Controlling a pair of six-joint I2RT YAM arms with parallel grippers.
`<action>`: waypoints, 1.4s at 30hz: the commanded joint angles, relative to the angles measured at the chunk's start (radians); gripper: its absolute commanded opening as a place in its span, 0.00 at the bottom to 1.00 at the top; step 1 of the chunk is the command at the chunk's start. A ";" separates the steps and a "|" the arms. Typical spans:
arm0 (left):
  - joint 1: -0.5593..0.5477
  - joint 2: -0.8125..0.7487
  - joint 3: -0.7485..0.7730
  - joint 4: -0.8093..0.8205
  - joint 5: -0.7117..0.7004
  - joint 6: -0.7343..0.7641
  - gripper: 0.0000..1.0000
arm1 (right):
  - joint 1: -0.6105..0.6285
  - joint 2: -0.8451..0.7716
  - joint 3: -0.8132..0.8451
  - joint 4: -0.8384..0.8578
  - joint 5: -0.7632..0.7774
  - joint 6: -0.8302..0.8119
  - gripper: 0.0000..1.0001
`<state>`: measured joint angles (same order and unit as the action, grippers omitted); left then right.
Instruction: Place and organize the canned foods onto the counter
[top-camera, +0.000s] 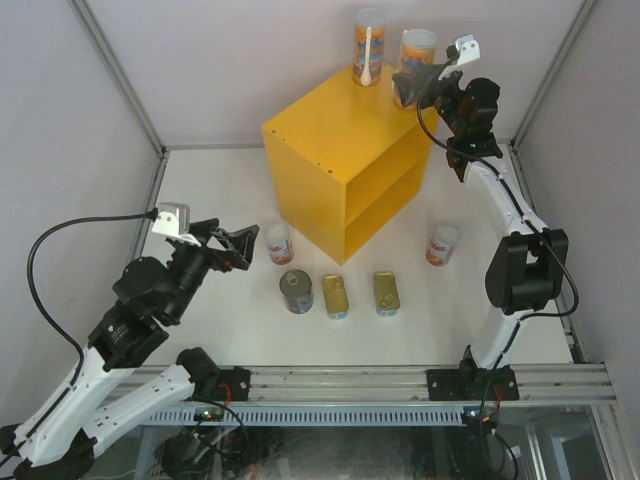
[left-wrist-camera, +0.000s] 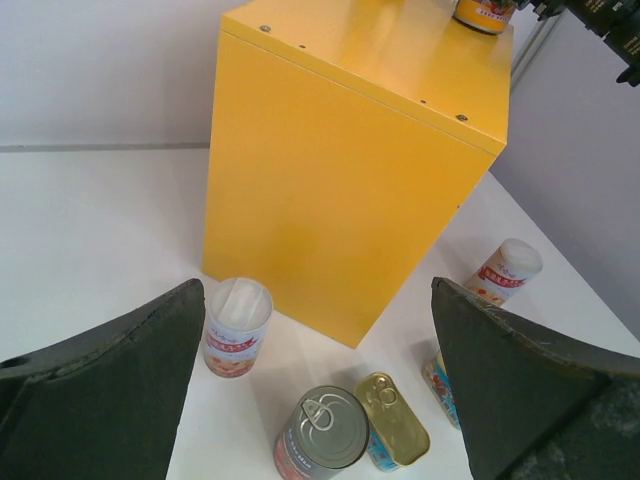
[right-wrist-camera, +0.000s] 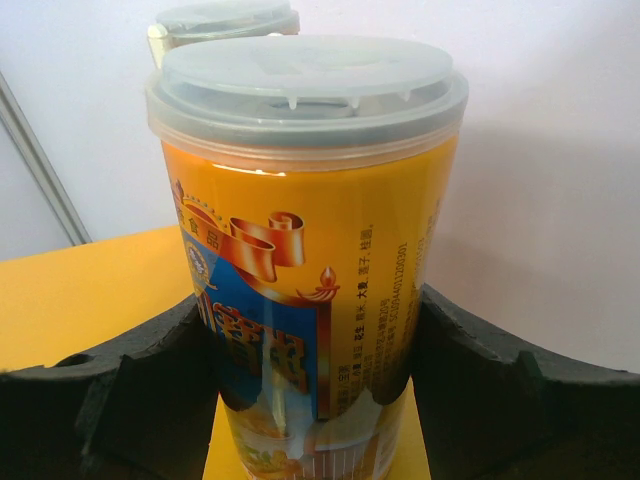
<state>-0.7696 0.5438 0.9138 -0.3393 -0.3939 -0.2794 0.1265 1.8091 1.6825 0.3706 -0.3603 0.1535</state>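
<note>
The yellow counter (top-camera: 340, 150) stands mid-table. On its top at the back stands one tall orange-labelled can (top-camera: 369, 47). Beside it my right gripper (top-camera: 410, 85) is shut on a second tall can (top-camera: 417, 55), its pads pressing both sides of the can (right-wrist-camera: 305, 260) above the yellow top (right-wrist-camera: 90, 290); its base is on the yellow top. On the table lie a small can (top-camera: 279, 243), another small can (top-camera: 443, 244), a dark round tin (top-camera: 296, 291) and two flat gold tins (top-camera: 335, 296) (top-camera: 386, 293). My left gripper (top-camera: 235, 248) hangs open and empty, left of the small can (left-wrist-camera: 236, 325).
White walls and metal frame posts close in the table on three sides. The counter's open shelf side (top-camera: 385, 200) faces right. The right arm (top-camera: 520, 260) reaches up along the right wall. A rail (top-camera: 340, 385) runs along the near edge.
</note>
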 joint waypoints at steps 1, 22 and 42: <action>0.000 -0.011 -0.019 0.027 -0.006 -0.022 0.98 | 0.001 0.006 0.078 0.023 -0.023 0.017 0.53; 0.000 -0.023 -0.051 0.054 -0.019 -0.038 0.98 | 0.009 0.013 0.149 -0.068 0.001 -0.006 0.90; 0.006 0.027 -0.023 -0.004 0.008 -0.140 1.00 | 0.009 -0.129 0.026 -0.065 0.021 -0.025 0.91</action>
<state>-0.7692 0.5648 0.8791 -0.3435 -0.3897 -0.3748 0.1326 1.7527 1.7306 0.2745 -0.3481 0.1413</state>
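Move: The orange can sits between my right hand's fingers, its middle about 1 cm above the hand point. The other orange can, the one with the spoon, stands some 6 cm farther out and 8 cm left, at the same height; the middle of the yellow shelf top is about 5 cm back, 11 cm left and 6 cm below. From my left hand the gripped can is about 34 cm ahead, 35 cm right and 5 cm up. I nudge my right hand barely forward and left with the orange can still gripped. Then I spread the fingers, letting go of the can on the shelf top beside the spoon can, and rise about 3 cm, drawing back roughly 2.5 cm off it towards the base with no real wrist turn. My open left hand sinks about 2 cm. ##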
